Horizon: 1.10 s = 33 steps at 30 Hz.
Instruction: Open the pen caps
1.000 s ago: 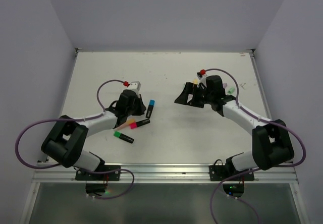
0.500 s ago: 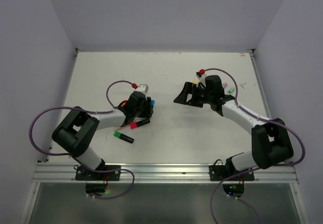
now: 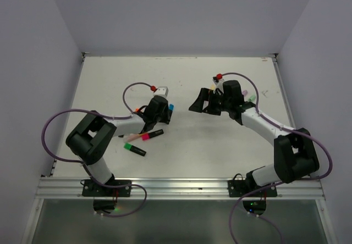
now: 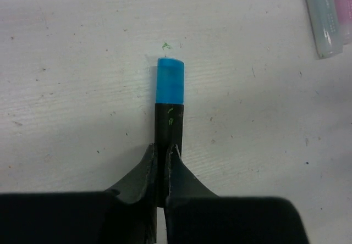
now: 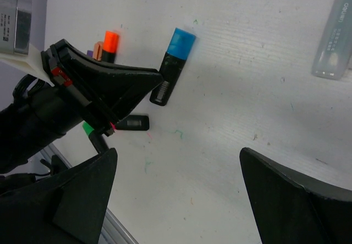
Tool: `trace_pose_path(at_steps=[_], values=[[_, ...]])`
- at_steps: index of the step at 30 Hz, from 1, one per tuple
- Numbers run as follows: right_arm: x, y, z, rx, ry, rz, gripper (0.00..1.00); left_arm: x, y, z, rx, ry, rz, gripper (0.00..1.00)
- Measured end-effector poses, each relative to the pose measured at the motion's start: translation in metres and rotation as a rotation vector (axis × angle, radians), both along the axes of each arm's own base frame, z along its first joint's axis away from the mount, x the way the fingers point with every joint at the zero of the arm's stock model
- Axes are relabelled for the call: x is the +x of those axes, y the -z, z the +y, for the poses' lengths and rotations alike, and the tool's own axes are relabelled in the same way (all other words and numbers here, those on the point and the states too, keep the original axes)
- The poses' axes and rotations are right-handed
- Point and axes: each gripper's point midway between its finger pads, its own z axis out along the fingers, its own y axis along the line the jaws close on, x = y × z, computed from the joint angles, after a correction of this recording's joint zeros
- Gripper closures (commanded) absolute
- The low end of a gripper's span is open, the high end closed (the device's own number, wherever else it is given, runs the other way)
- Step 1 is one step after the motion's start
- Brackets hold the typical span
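My left gripper (image 4: 162,148) is shut on the black barrel of a pen (image 4: 169,120) that has a blue pen cap (image 4: 169,79) still on its far end. It sits low over the table. From above, the left gripper (image 3: 163,112) is left of centre, with the blue cap (image 3: 171,106) just beyond it. The right wrist view shows the same pen (image 5: 167,79) at the left fingers' tip. My right gripper (image 5: 176,156) hangs wide open above bare table, and in the top view the right gripper (image 3: 200,102) is right of centre, holding nothing.
A pink-ended pen (image 3: 152,135) and a green-capped pen (image 3: 135,148) lie near the left arm. An orange cap (image 5: 111,38) shows behind the left gripper. Pastel pens (image 3: 250,97) lie by the right arm, and a mint pen (image 4: 324,18) lies at the far right.
The left arm swung right and farther out. Its jaws opened, then shut on the blue-capped pen, and the blue cap shifted slightly up and right. The right arm stayed still.
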Motion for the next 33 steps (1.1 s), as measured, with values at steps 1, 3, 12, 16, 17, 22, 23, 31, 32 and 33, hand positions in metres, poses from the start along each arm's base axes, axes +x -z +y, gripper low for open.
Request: trace_pose_path(at_steps=[1, 3, 12, 16, 17, 22, 23, 31, 32, 33], values=[[0.002, -0.001, 0.001, 0.001, -0.001, -0.002, 0.03, 0.0, 0.0, 0.0, -0.004, 0.003, -0.004, 1.0], [0.007, -0.001, 0.004, 0.006, -0.004, -0.002, 0.03, -0.003, 0.0, -0.001, -0.016, 0.015, -0.009, 1.0], [0.01, 0.013, 0.006, 0.004, 0.002, 0.045, 0.03, -0.005, 0.0, -0.012, -0.037, 0.07, 0.001, 1.0], [0.012, 0.012, 0.007, 0.009, 0.005, 0.041, 0.03, -0.002, 0.001, -0.022, -0.026, 0.079, -0.007, 1.0], [0.012, 0.011, 0.008, 0.014, 0.006, 0.038, 0.04, -0.002, 0.002, -0.024, -0.022, 0.081, -0.009, 1.0], [0.015, 0.011, 0.02, 0.055, 0.014, 0.041, 0.32, -0.002, 0.001, -0.03, -0.02, 0.084, -0.024, 1.0], [0.015, 0.014, 0.022, 0.062, 0.016, 0.047, 0.42, -0.001, 0.001, -0.03, -0.02, 0.082, -0.025, 1.0], [0.0, 0.062, 0.047, 0.054, 0.034, 0.191, 0.77, -0.001, 0.001, -0.03, -0.027, 0.075, -0.029, 1.0], [-0.002, 0.068, 0.051, 0.048, 0.032, 0.2, 0.78, -0.001, 0.001, -0.03, -0.028, 0.075, -0.029, 1.0], [-0.004, 0.073, 0.054, 0.044, 0.03, 0.209, 0.78, -0.001, 0.001, -0.031, -0.029, 0.075, -0.03, 1.0]])
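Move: The left hand already pinches the blue-capped pen by its black barrel, cap about 5 cm ahead of the fingers. From it, the pink-capped pen lies some 8 cm back and 7 cm left, the orange-capped pen 3 cm ahead and 16 cm left, both slightly lower. From the wide-open right hand, the blue cap is roughly 7 cm ahead, 13 cm left and 10 cm below; a grey pen lies 14 cm ahead, 3 cm right, on the table. The left fingers keep their pinch on the black barrel, carrying the blue-capped pen about 3 cm to the right, low over the table. The right hand first eases slightly forward and down, then swoops down and left towards the pen, dropping some 7 cm in all, tipping its fingers about 10 degrees downward and closing them most of the way on nothing. ##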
